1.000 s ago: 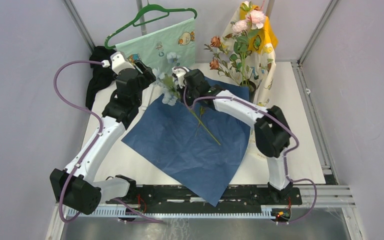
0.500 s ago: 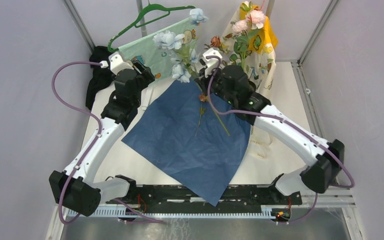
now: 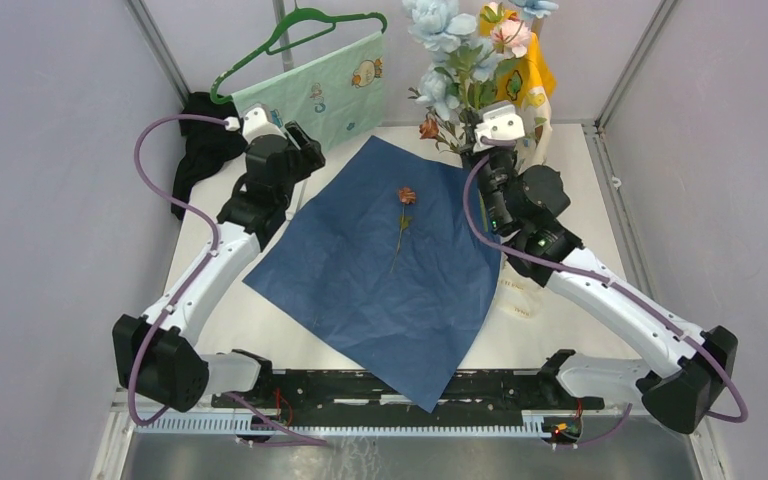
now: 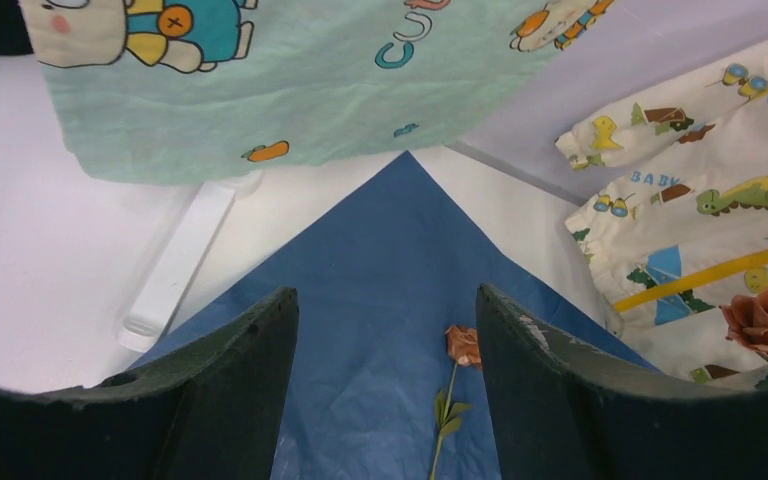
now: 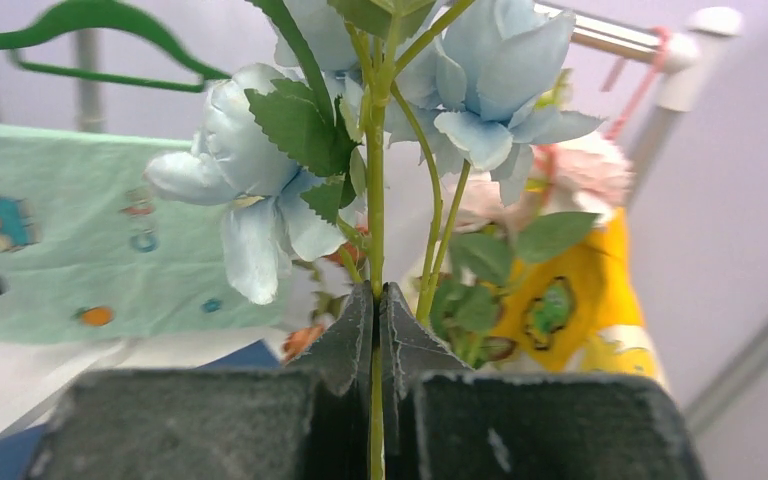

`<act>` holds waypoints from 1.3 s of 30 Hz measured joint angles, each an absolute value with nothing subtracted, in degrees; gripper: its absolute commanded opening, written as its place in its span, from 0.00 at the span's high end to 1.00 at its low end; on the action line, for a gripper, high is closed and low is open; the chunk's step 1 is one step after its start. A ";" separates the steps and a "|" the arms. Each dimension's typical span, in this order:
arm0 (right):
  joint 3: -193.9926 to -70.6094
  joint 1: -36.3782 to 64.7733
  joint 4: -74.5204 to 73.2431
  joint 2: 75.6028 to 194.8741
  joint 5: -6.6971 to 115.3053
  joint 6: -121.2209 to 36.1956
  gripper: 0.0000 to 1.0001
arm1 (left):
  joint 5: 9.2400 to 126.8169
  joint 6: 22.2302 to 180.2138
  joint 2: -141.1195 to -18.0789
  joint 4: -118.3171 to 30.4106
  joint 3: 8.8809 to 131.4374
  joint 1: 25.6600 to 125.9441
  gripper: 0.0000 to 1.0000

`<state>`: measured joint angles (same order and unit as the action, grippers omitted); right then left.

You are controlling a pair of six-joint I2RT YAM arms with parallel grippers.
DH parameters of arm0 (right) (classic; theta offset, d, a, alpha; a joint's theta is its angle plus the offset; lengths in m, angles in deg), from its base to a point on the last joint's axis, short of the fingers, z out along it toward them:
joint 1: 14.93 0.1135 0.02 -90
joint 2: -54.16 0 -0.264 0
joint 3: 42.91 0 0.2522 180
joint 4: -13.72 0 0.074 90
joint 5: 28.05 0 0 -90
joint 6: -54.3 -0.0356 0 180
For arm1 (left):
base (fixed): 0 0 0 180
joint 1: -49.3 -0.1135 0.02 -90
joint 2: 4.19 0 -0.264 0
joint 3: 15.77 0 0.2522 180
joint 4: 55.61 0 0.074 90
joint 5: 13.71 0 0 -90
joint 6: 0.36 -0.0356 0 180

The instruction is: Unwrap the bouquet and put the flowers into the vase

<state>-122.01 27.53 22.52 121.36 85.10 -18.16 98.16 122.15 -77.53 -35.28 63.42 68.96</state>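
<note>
The bouquet's blue wrapping paper lies spread flat on the table. One rust-orange flower with a thin green stem rests on it, also in the left wrist view. My right gripper is raised at the back right, shut on the green stem of the pale blue flowers, whose blooms stand above the fingertips. Pink and rust flowers stand just behind it. The vase is hidden behind my right arm. My left gripper hovers open to the left of the paper's far corner, holding nothing.
A mint printed garment hangs on a green hanger at the back. A yellow and white garment hangs at the back right. A black cloth heap lies at the back left. A white plastic strip lies beside the paper.
My right arm has lifted the pale blue flowers off the paper and carried them up to the back right. One rust flower stayed on the paper. The left gripper shifted slightly right.
</note>
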 measured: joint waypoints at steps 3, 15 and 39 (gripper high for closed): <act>-121.48 25.76 27.05 122.30 87.64 -15.19 1.00 | 96.08 122.15 -78.56 -36.16 63.09 68.96 0.29; -121.57 13.34 40.21 126.89 87.77 -14.64 1.00 | 91.40 122.15 -81.49 -37.82 62.78 68.96 0.29; -129.61 10.17 46.44 137.62 81.67 -16.50 1.00 | 89.20 122.13 -84.35 -39.83 62.78 68.96 0.31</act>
<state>-129.61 10.17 46.44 137.62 81.67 -16.50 89.20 122.13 -84.35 -39.83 62.78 68.96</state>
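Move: The vase that the blue flowers are being taken to stands about 8 cm ahead of the right hand and 9 cm to its right, its middle roughly 31 cm below. The last orange rose lies on the open paper some 12 cm ahead, 10 cm to the left and 41 cm below; the loose ribbon is about 14 cm back, 11 cm right and 42 cm below. From the left hand the vase lies some 37 cm right, about 1 cm ahead and 16 cm below. The blue flowers, still pinched by the stems in the right hand's shut fingers, are swung right about 9 cm and forward towards the vase, then carried mostly straight forward, some 10 cm in all, rising a little; the wrist turns clockwise and tips the fingers up about 15 degrees. The open left hand eases down and right. ##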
